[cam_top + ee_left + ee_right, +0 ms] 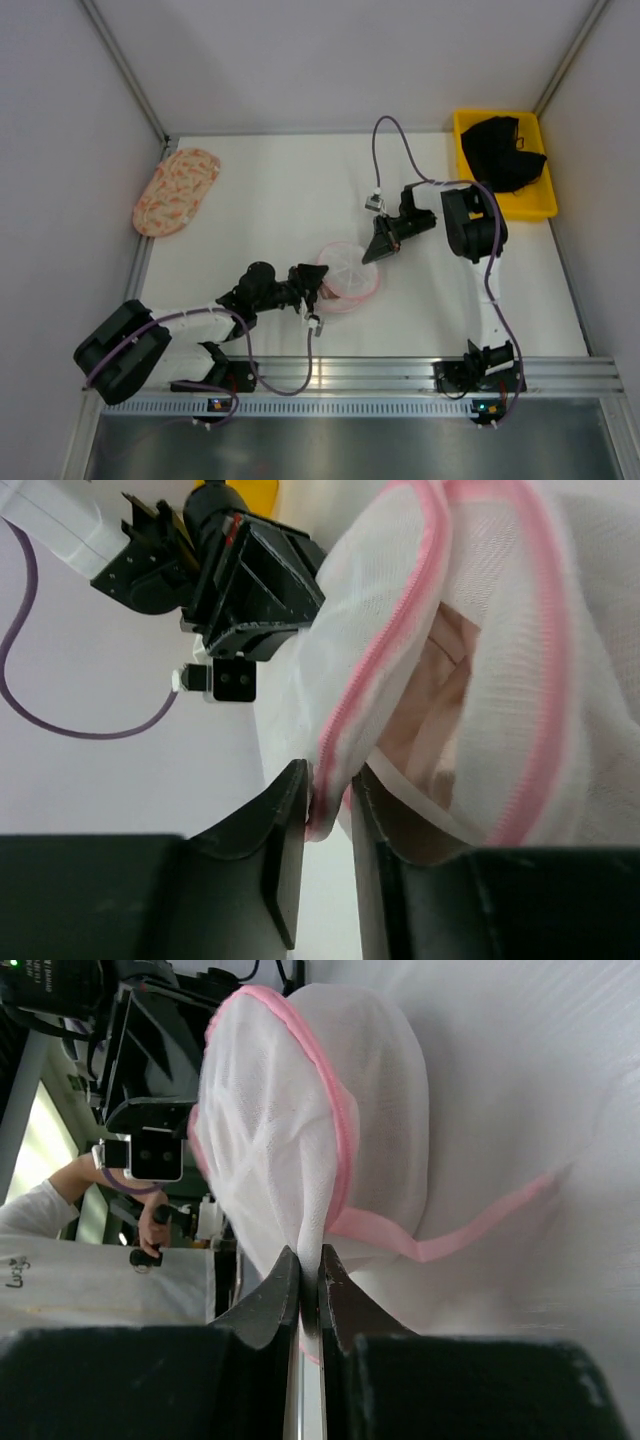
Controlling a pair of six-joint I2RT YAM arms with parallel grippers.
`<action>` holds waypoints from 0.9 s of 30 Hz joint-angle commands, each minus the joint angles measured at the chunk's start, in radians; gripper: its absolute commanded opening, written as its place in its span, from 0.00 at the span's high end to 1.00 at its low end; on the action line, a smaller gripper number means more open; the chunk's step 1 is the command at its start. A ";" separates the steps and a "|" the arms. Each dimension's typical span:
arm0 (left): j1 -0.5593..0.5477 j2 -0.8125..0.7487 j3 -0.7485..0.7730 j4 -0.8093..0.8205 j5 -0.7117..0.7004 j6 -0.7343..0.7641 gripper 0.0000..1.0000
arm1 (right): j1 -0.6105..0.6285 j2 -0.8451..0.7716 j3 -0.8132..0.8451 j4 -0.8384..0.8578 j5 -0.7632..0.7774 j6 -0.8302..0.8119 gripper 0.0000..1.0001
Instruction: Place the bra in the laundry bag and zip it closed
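The laundry bag (348,275), a round white mesh pouch with a pink zip rim, lies mid-table between both grippers. The pale pink bra (440,695) shows through the mesh inside the bag (500,600). My left gripper (315,287) is at the bag's near-left side. In the left wrist view its jaws (330,785) stand slightly apart, with the pink rim (385,655) hanging loose between them against the left finger. My right gripper (376,250) is at the bag's far-right side. In the right wrist view it (310,1260) is shut on a fold of the white mesh (290,1140).
A peach patterned oval fabric piece (177,190) lies at the far left edge. A yellow bin (470,125) holding a black garment (505,150) stands at the far right corner. A metal rail (400,375) runs along the near edge, and walls enclose the table.
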 commanded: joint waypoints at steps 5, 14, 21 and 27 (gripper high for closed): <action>0.016 -0.066 0.175 -0.054 -0.208 -0.147 0.32 | 0.001 -0.113 -0.033 -0.170 -0.184 -0.037 1.00; 0.022 -0.157 0.426 -0.476 -0.510 -0.486 0.12 | -0.014 -0.154 -0.040 -0.174 -0.194 0.029 1.00; 0.039 -0.173 0.539 -0.722 -0.608 -0.762 0.02 | 0.007 -0.305 -0.107 -0.023 -0.125 0.302 1.00; 0.076 -0.032 0.866 -1.097 -0.593 -1.217 0.03 | 0.052 -0.591 -0.378 0.787 0.235 1.189 1.00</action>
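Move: The laundry bag hangs between both hands. Its middle is about 6 cm to the right of the left hand, level with it fore and aft and some 4 cm lower; the left fingers still have its near-left rim between them. The bra shows inside, roughly 4 cm back, 1 cm to the right and 5 cm below. From the right hand, pinching the far-right rim, the bag's middle is about 4 cm back, 4 cm left and 2 cm lower. The left fingers let go of the laundry bag's rim, opening wide, and the hand leaves the bag: forward first, then mostly up, about 12 cm in all, and leftward, swinging some 50 degrees counter-clockwise and tipping down. The right fingers keep their pinch on the far rim and lift it, drawing it back towards the base only near the end. ##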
